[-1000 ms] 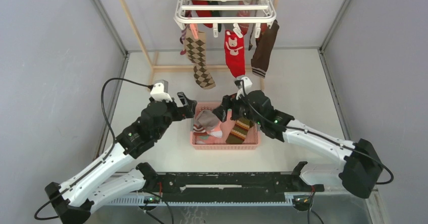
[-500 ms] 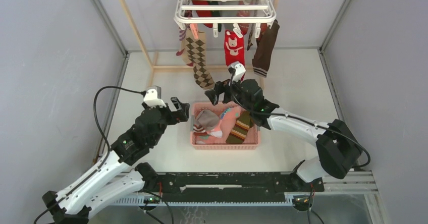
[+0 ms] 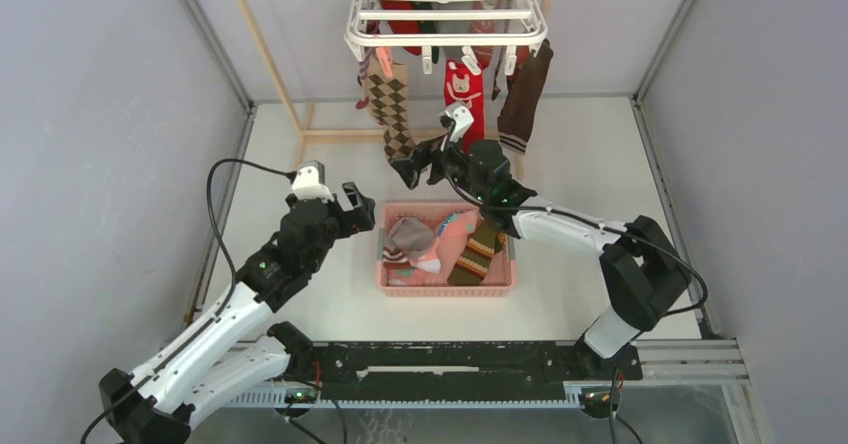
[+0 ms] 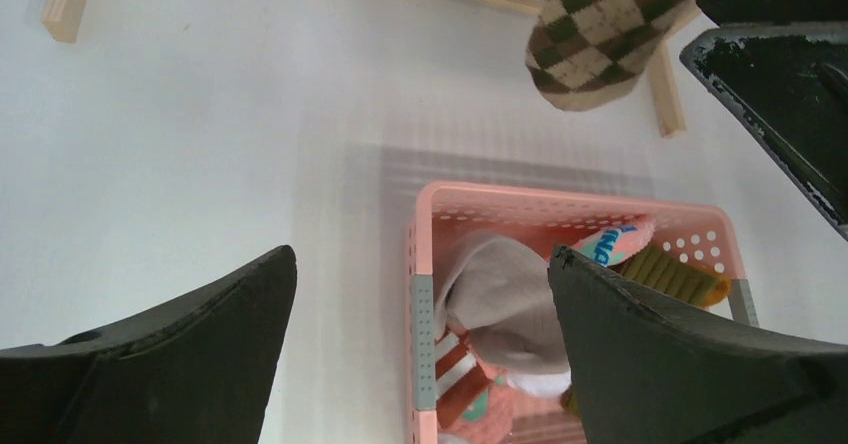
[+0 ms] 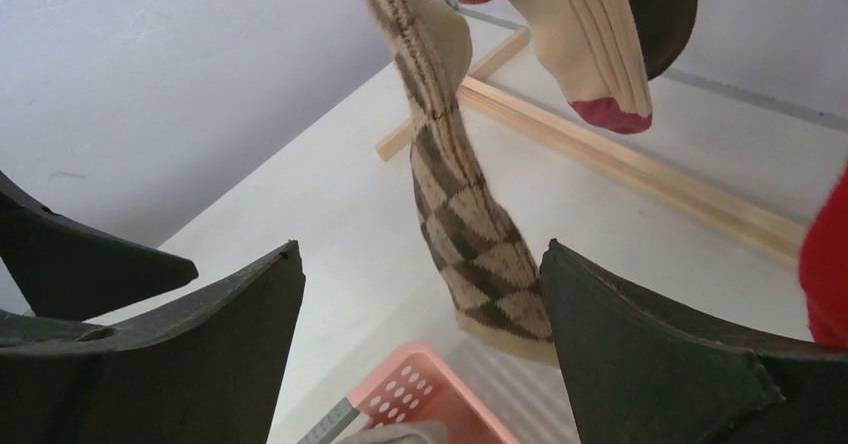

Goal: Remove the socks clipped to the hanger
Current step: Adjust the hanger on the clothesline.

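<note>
The white hanger (image 3: 446, 9) hangs at the top, with socks clipped under it: a brown argyle sock (image 3: 388, 99), a red sock (image 3: 465, 89) and a dark brown sock (image 3: 525, 89). My right gripper (image 3: 415, 167) is open at the argyle sock's lower end. In the right wrist view the argyle sock (image 5: 470, 254) dangles just ahead of the right gripper (image 5: 420, 264), nearer its right finger, with nothing gripped. My left gripper (image 3: 360, 207) is open and empty beside the basket's left edge. The left gripper (image 4: 420, 264) looks down on that edge.
A pink basket (image 3: 500, 286) with several loose socks, a grey one (image 4: 500, 299) on top, sits between the arms. A light wooden rack (image 3: 262, 44) stands behind, its base bar (image 3: 340, 135) on the table. Grey walls close in on both sides.
My right gripper has risen from over the basket toward the argyle sock's toe and opened a little wider. The left arm shifted slightly beside the basket, still open.
</note>
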`<state>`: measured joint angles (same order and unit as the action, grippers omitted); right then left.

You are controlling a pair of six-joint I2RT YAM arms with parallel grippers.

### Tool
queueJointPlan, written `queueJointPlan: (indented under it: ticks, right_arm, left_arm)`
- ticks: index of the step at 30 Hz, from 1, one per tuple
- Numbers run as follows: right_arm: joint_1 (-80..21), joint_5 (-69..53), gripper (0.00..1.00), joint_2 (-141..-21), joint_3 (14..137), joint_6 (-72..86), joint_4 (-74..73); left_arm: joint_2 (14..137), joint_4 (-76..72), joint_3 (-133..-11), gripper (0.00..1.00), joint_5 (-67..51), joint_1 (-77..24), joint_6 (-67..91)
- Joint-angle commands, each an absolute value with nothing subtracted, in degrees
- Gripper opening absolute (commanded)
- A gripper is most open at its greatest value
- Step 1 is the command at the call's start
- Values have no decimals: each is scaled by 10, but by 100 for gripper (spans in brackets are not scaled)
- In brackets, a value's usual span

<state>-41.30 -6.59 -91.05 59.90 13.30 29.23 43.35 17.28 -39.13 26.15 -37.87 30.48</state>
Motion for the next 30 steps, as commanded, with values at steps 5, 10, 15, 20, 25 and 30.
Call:
queueJointPlan:
  ticks: [5, 10, 15, 20, 25, 30]
  right_arm:
    - [-401, -108, 89, -961, 655, 147, 344]
    - [-397, -116, 78, -974, 664, 164, 351]
    - [-397, -126, 55, -976, 663, 173, 361]
    - [-396, -132, 28, -967, 664, 176, 345]
    - [-396, -141, 0, -950, 663, 171, 316]
    - [-397, -160, 27, -925, 655, 163, 273]
  left_arm:
    - [475, 114, -432, 100, 173, -290, 287]
    - [500, 111, -455, 100, 165, -276, 279]
    - [512, 102, -455, 100, 160, -272, 280]
    - [518, 101, -458, 100, 159, -271, 279]
    - [518, 101, -460, 100, 157, -270, 279]
    - [516, 103, -462, 100, 152, -270, 280]
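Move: The foot of the checkered sock hangs just ahead of my open right fingers, about 2 cm forward and 3 cm to the left, roughly level. The red bear sock hangs some 9 cm to the right of this hand and 5 cm farther out, its middle higher up. The pink basket stands about 13 cm back, 6 cm right and 22 cm below. From my left hand the sock's foot is about 11 cm ahead and 6 cm to the right. I ease my right hand about 3 cm left, forward and slightly down until the checkered sock's foot is between its fingers, then shut them from wide open and pinch the sock near its lower end, drawing back a touch as they close. Meanwhile my left hand, fingers staying wide open, slides about 4 cm forward towards the hanging sock and stops short. ##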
